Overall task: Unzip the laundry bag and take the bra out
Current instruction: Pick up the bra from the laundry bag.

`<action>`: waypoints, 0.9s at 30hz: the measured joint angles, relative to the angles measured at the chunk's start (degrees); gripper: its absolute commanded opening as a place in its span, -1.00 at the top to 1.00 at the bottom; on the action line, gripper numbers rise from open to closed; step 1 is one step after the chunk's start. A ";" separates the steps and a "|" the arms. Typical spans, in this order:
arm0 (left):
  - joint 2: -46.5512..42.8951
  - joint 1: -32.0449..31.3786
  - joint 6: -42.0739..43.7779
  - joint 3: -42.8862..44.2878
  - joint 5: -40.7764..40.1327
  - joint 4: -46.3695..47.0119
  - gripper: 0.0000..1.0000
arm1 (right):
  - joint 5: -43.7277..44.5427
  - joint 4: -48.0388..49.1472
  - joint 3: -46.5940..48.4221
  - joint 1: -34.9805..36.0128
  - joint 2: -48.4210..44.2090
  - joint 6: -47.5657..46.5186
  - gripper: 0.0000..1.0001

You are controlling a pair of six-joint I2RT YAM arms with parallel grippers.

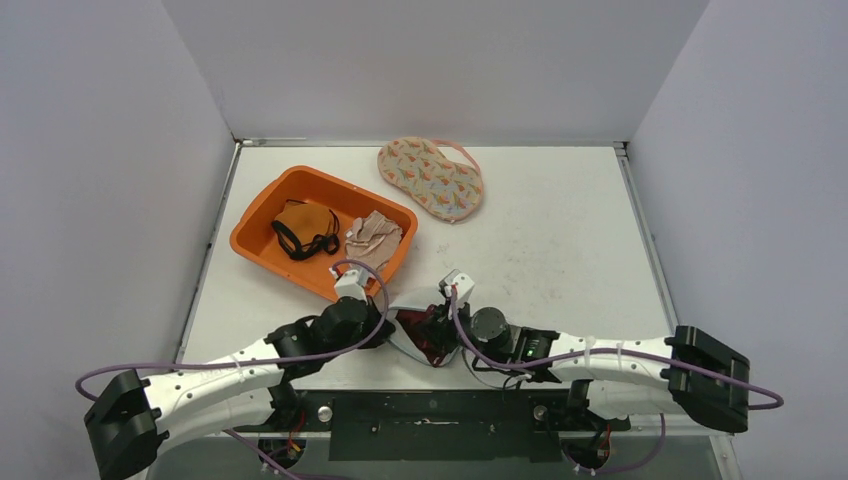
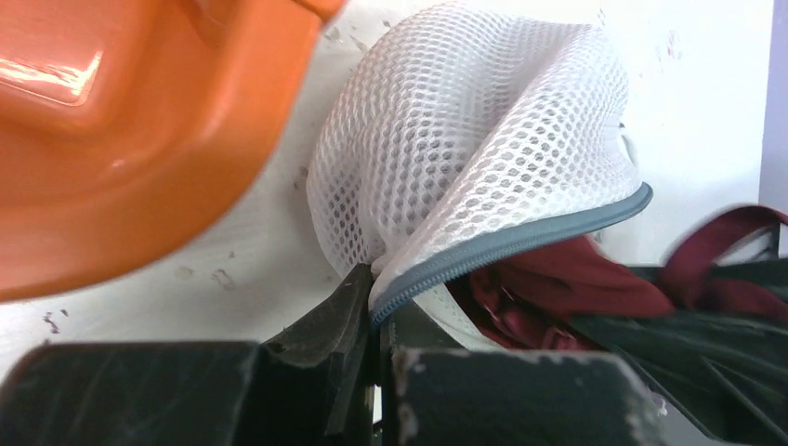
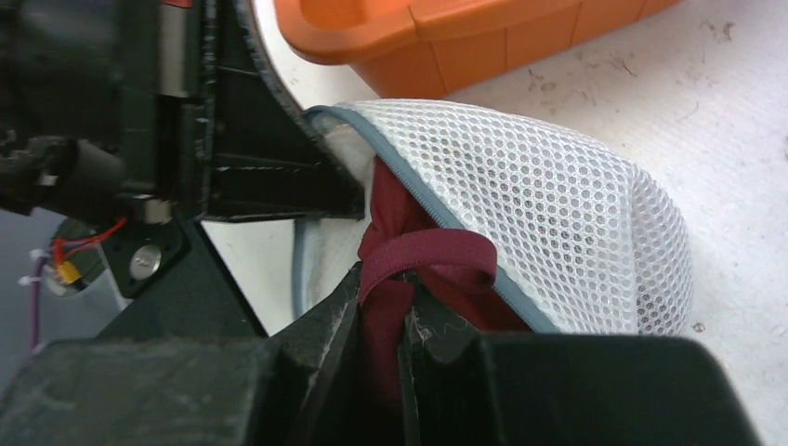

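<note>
The white mesh laundry bag with a grey zipper lies unzipped at the table's near edge, between both arms. A dark red bra shows in its opening. My left gripper is shut on the bag's zipper edge. My right gripper is shut on the bra's red fabric, with a strap looped just above its fingertips at the bag's mouth.
An orange tub with dark and beige garments stands just beyond the bag on the left. A patterned sleep mask lies at the back centre. The left arm's housing sits close on the left of the right wrist view.
</note>
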 measured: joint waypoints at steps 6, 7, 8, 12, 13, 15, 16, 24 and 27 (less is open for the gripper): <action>2.45 3.61 1.40 1.01 2.05 -0.04 1.00 | -9.97 -1.29 -1.05 -4.57 -5.77 -0.50 0.89; 2.86 3.65 1.62 1.31 2.23 -0.04 1.00 | -11.41 -1.51 -1.22 -5.20 -6.51 -0.46 0.90; 3.23 3.69 1.79 1.62 2.40 -0.02 1.00 | -12.66 -1.66 -1.27 -5.81 -7.08 -0.35 0.89; 4.61 4.04 2.36 2.49 3.17 0.28 1.00 | -16.33 -1.84 -1.25 -7.43 -9.42 -0.09 0.89; 5.11 4.04 2.40 2.62 3.45 0.57 1.00 | -17.05 -2.03 -1.25 -7.78 -10.25 -0.02 0.89; 5.86 4.04 2.45 2.82 4.02 0.81 1.00 | -17.79 -2.38 -1.25 -8.41 -11.91 0.17 0.89; 6.34 4.04 2.49 2.95 4.33 1.03 1.00 | -17.94 -2.80 -1.25 -8.76 -12.90 0.26 0.89; 7.69 4.04 2.60 4.04 5.29 1.60 1.00 | -19.45 -7.04 2.27 -11.17 -19.43 0.37 0.89; 8.09 4.04 2.67 5.03 5.31 1.60 1.00 | -20.94 -6.54 2.82 -12.41 -20.85 1.44 0.89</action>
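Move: Already pinched by its strap in the right fingers, the maroon bra has its body in the laundry bag's open mouth, about 2 cm back, 2 cm left and 6 cm below the right hand. The bag's middle is some 3 cm left and 7 cm below that hand; the orange bin lies 20 cm ahead, 26 cm left and 7 cm lower. From the left hand, pinching the zip edge, the bra is 8 cm right, 2 cm back and 3 cm lower. Drawing the bra up by its strap, the right hand rises about 12 cm from the bag's mouth, speeding up, while drifting some 3 cm right; its fingertips tip up about 15 degrees towards level and the grip stays shut. The left hand keeps its pinch on the zip edge, shifting only about 2 cm forward and right. ##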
